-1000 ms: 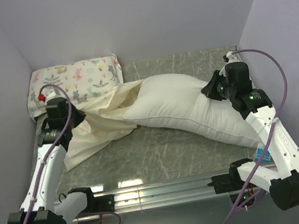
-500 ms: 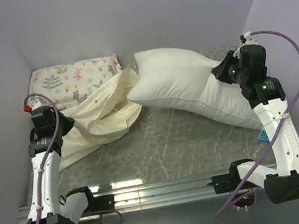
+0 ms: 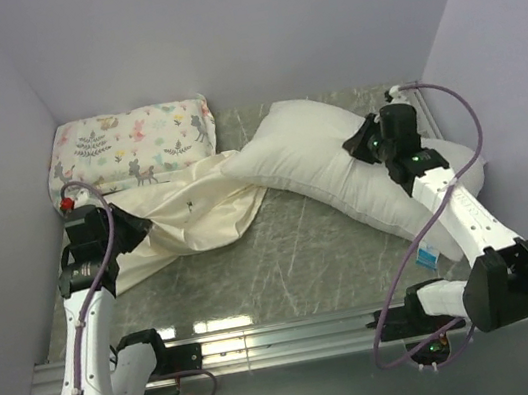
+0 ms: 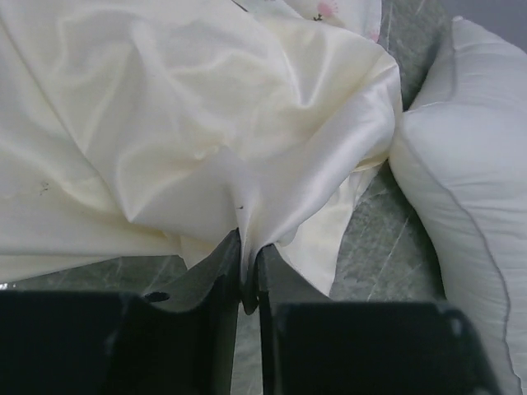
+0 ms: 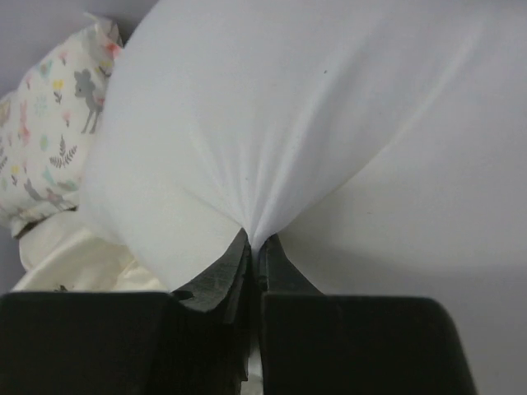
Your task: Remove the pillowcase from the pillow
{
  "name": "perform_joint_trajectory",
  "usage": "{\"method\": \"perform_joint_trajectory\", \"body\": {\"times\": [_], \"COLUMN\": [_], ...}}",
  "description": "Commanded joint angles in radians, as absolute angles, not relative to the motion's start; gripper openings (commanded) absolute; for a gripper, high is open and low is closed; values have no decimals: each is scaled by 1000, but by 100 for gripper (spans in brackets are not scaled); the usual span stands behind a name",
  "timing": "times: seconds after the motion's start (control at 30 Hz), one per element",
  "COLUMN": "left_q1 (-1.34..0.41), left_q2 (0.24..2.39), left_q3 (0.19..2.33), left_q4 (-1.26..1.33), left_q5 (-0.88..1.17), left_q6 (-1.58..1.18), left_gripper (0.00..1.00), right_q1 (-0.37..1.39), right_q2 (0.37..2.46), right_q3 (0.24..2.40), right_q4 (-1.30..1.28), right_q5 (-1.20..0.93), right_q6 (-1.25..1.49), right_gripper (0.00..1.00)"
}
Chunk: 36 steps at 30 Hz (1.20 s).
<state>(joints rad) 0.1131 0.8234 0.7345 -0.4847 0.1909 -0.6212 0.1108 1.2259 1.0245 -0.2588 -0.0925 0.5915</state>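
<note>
The cream, glossy pillowcase [image 3: 191, 215] lies limp and crumpled on the left of the table. My left gripper [image 3: 132, 227] is at its left edge; in the left wrist view the gripper [image 4: 249, 257] pinches a fold of the pillowcase [image 4: 206, 123] between nearly closed jaws. The plump white pillow [image 3: 313, 154] lies bare across the middle, its left tip touching the pillowcase. My right gripper [image 3: 359, 148] is shut on a pinch of the pillow [image 5: 313, 107], seen bunched at the gripper [image 5: 257, 247]. A blue label [image 3: 426, 256] shows at the pillow's near right corner.
A smaller pillow printed with animals and leaves [image 3: 133, 143] sits in the back left corner against the walls. Lilac walls close in the left, back and right sides. The grey marbled tabletop [image 3: 295, 258] is bare in front of the pillow, up to the metal rail.
The right arm lifted the pillow rightward, then lowered it back toward the middle. The pillowcase stayed crumpled beside its left end. The left gripper drew nearer.
</note>
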Motion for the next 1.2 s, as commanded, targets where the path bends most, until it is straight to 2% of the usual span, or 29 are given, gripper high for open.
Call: {"method": "perform_joint_trajectory", "body": {"times": [0.0,0.03,0.07,0.1,0.13,0.17,0.2,0.23,0.27,0.3,0.4,0.5,0.53,0.6,0.87,1.17], "left_q1": [110,107,104,101,80,63,42,-19,-58,-101,-330,-415,-443,-459,-486,-554], "left_q2": [818,819,821,818,812,807,795,792,792,801,836,870,876,885,862,936], "left_q3": [785,790,796,798,802,807,824,834,848,879,946,988,992,988,959,1058], "left_q4": [-474,-480,-485,-491,-495,-503,-508,-520,-526,-531,-554,-549,-543,-512,-463,-486], "left_q5": [271,279,288,301,292,267,212,168,125,83,-107,-216,-224,-213,-189,-249], "left_q6": [-606,-588,-577,-557,-551,-548,-545,-543,-548,-557,-589,-604,-601,-588,-534,-514], "left_gripper": [19,25,30,44,51,57,64,76,80,84,91,92,96,99,99,99], "right_q1": [167,178,189,202,209,215,216,216,216,218,218,218,218,218,218,219], "right_q2": [1183,1178,1174,1155,1144,1132,1111,1100,1088,1062,1002,938,919,862,638,640], "right_q3": [986,967,957,950,937,936,934,937,937,936,922,897,878,850,697,653], "right_q4": [-8,-9,-11,-14,-20,-31,-56,-75,-90,-113,-158,-181,-195,-210,-239,-256], "right_q5": [-89,-74,-68,-69,-75,-81,-89,-110,-121,-136,-147,-164,-170,-175,-129,-121], "right_q6": [614,603,597,591,578,574,568,557,554,548,531,512,505,503,489,474], "right_gripper": [0,0,7,15,24,43,52,59,70,90,94,95,96,96,99,100]}}
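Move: Hanging from the left fingers, the pillowcase has its middle some 9 cm to their right, 6 cm ahead and 14 cm below; the floral pillow lies about 28 cm ahead, 3 cm left and 12 cm below. The right fingers pinch the bare pillow's top, its middle roughly 6 cm right of them, 1 cm ahead and 10 cm down. Off to this hand's left, about 45 cm and 1 cm ahead, 18 cm lower, lies the pillowcase. Opening wide, both hands let go of their cloth. The left swings about 12 cm to the right over the pillowcase while rising some 7 cm, turning clockwise about 20 degrees. The right first dips and slips a little left as its fingers part, then lifts off the bare pillow with its fingers tipping up and draws back about 12 cm, sinking again on the way. ##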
